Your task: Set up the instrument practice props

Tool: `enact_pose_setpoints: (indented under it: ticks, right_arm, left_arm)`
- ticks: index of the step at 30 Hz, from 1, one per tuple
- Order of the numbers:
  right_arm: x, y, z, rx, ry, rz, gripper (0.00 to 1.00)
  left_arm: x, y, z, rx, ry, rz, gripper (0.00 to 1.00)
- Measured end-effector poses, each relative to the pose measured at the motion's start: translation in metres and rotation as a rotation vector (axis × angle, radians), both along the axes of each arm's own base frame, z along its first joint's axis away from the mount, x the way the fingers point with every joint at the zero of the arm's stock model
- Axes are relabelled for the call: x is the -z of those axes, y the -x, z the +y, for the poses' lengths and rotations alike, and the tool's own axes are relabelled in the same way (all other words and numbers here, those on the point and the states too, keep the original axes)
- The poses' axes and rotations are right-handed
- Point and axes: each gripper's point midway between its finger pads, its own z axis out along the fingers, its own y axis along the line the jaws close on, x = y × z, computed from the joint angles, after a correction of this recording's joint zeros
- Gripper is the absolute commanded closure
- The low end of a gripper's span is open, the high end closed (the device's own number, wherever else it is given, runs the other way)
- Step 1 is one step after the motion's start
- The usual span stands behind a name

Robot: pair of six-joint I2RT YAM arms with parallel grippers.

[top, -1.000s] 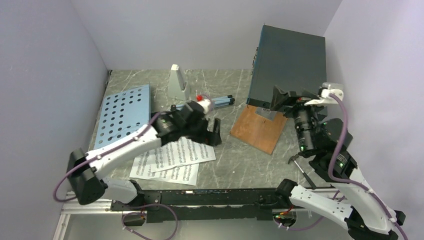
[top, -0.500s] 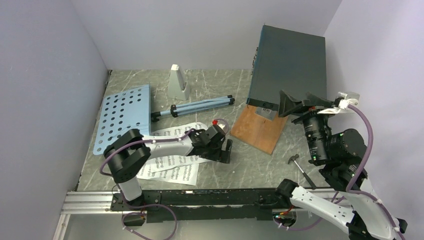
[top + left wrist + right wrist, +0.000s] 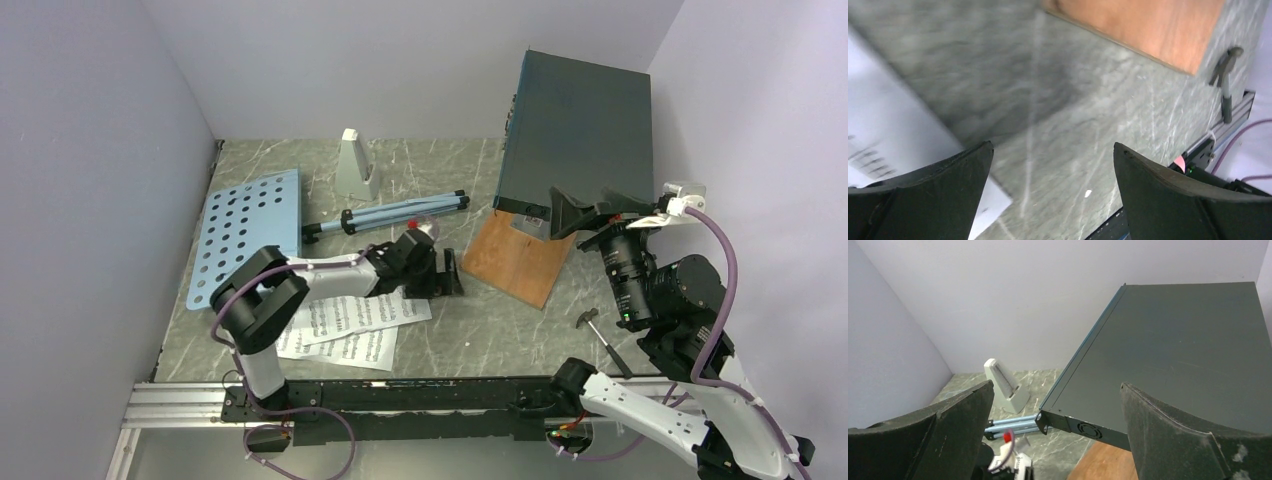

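Note:
The light blue perforated music stand (image 3: 250, 235) lies flat at the left, its folded tripod legs (image 3: 400, 212) (image 3: 1013, 424) stretched out on the table. The grey-white metronome (image 3: 352, 165) (image 3: 1003, 385) stands upright at the back. White sheet-music pages (image 3: 345, 325) (image 3: 888, 135) lie overlapped near the front. My left gripper (image 3: 450, 272) (image 3: 1053, 146) is low over bare table at the pages' right edge, open and empty. My right gripper (image 3: 600, 212) (image 3: 1056, 385) hangs high in front of the dark box, open, holding nothing.
A big dark box (image 3: 575, 135) (image 3: 1173, 350) stands on a wooden board (image 3: 515, 262) (image 3: 1143, 25) at the back right. A small hammer (image 3: 600, 330) (image 3: 1225, 75) lies near the front right. Pale walls close in the left, back and right sides.
The left arm folded its elbow back toward its base, its gripper dipping forward and then returning beside the pages. The right gripper held nearly still.

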Motion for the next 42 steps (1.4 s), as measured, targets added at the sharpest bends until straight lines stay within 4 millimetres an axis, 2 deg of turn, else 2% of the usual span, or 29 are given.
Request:
enact_pose_setpoints:
  ticks: [4,6,9,11,13,16,19,22,24,26,29,31,33,36,40,42]
  right_arm:
    - [0.001,0.000,0.000,-0.001,0.005,0.003,0.00]
    - [0.001,0.000,0.000,-0.001,0.004,0.002,0.00]
    - [0.003,-0.002,0.002,-0.001,0.004,0.001,0.00]
    - [0.006,-0.003,0.004,-0.002,0.008,0.004,0.00]
    - [0.009,-0.006,0.008,-0.007,0.017,0.010,0.00]
    - [0.013,-0.012,0.018,-0.021,0.037,0.024,0.00]
    - [0.019,-0.018,0.028,-0.035,0.063,0.044,0.00]
    - [0.026,-0.022,0.035,-0.049,0.087,0.063,0.00]
    - [0.027,-0.022,0.036,-0.053,0.093,0.068,0.00]
    - [0.029,-0.021,0.035,-0.054,0.094,0.071,0.00]
    - [0.027,-0.019,0.033,-0.054,0.084,0.066,0.00]
    - [0.026,-0.018,0.032,-0.054,0.081,0.065,0.00]
    - [0.027,-0.018,0.031,-0.054,0.081,0.067,0.00]
    - [0.027,-0.017,0.031,-0.054,0.082,0.069,0.00]
    - [0.027,-0.017,0.030,-0.053,0.080,0.067,0.00]
    - [0.027,-0.017,0.031,-0.053,0.081,0.067,0.00]
  left_arm:
    - [0.002,-0.010,0.042,-0.112,-0.060,-0.008,0.01]
    - [0.005,-0.003,0.066,-0.153,-0.125,-0.012,0.01]
    - [0.010,0.018,0.115,-0.214,-0.266,0.002,0.01]
    - [0.011,0.028,0.139,-0.243,-0.333,0.010,0.01]
    - [0.003,0.037,0.162,-0.276,-0.392,0.004,0.01]
    - [-0.020,0.039,0.182,-0.315,-0.421,-0.037,0.01]
    - [-0.047,0.032,0.179,-0.313,-0.396,-0.077,0.01]
    - [-0.075,0.022,0.151,-0.244,-0.290,-0.121,0.01]
    - [-0.086,0.018,0.129,-0.186,-0.224,-0.124,0.01]
    - [-0.089,0.014,0.107,-0.136,-0.194,-0.118,0.01]
    - [-0.076,0.010,0.070,-0.062,-0.216,-0.099,0.01]
    - [-0.058,0.011,0.048,-0.018,-0.249,-0.081,0.01]
    - [-0.034,0.016,0.036,0.015,-0.293,-0.054,0.01]
    - [-0.004,0.027,0.040,0.033,-0.374,-0.010,0.01]
    - [0.013,0.030,0.060,-0.009,-0.453,0.014,0.01]
    - [0.023,0.030,0.077,-0.050,-0.504,0.026,0.01]
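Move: The upper of the two music sheets is what the open left fingers work on: its middle lies about 18 cm to the left, 4 cm back and 4 cm below them, with its right edge close by. From that hand the lower sheet is centred some 26 cm left and 12 cm back, the folded stand 14 cm left and 13 cm ahead, the wooden board 16 cm right and 3 cm ahead. From the raised right hand the upper sheet is roughly 33 cm left, 1 cm back and 45 cm below. The upper sheet is swept left by the left hand, which skims low over the table about 18 cm with fingers wide open, rolling some 25 degrees. It then lifts about 9 cm, swings back right, dips and starts left again, ending low at the lower sheet's right edge. The raised right hand drifts 4 to 5 cm left and down. ##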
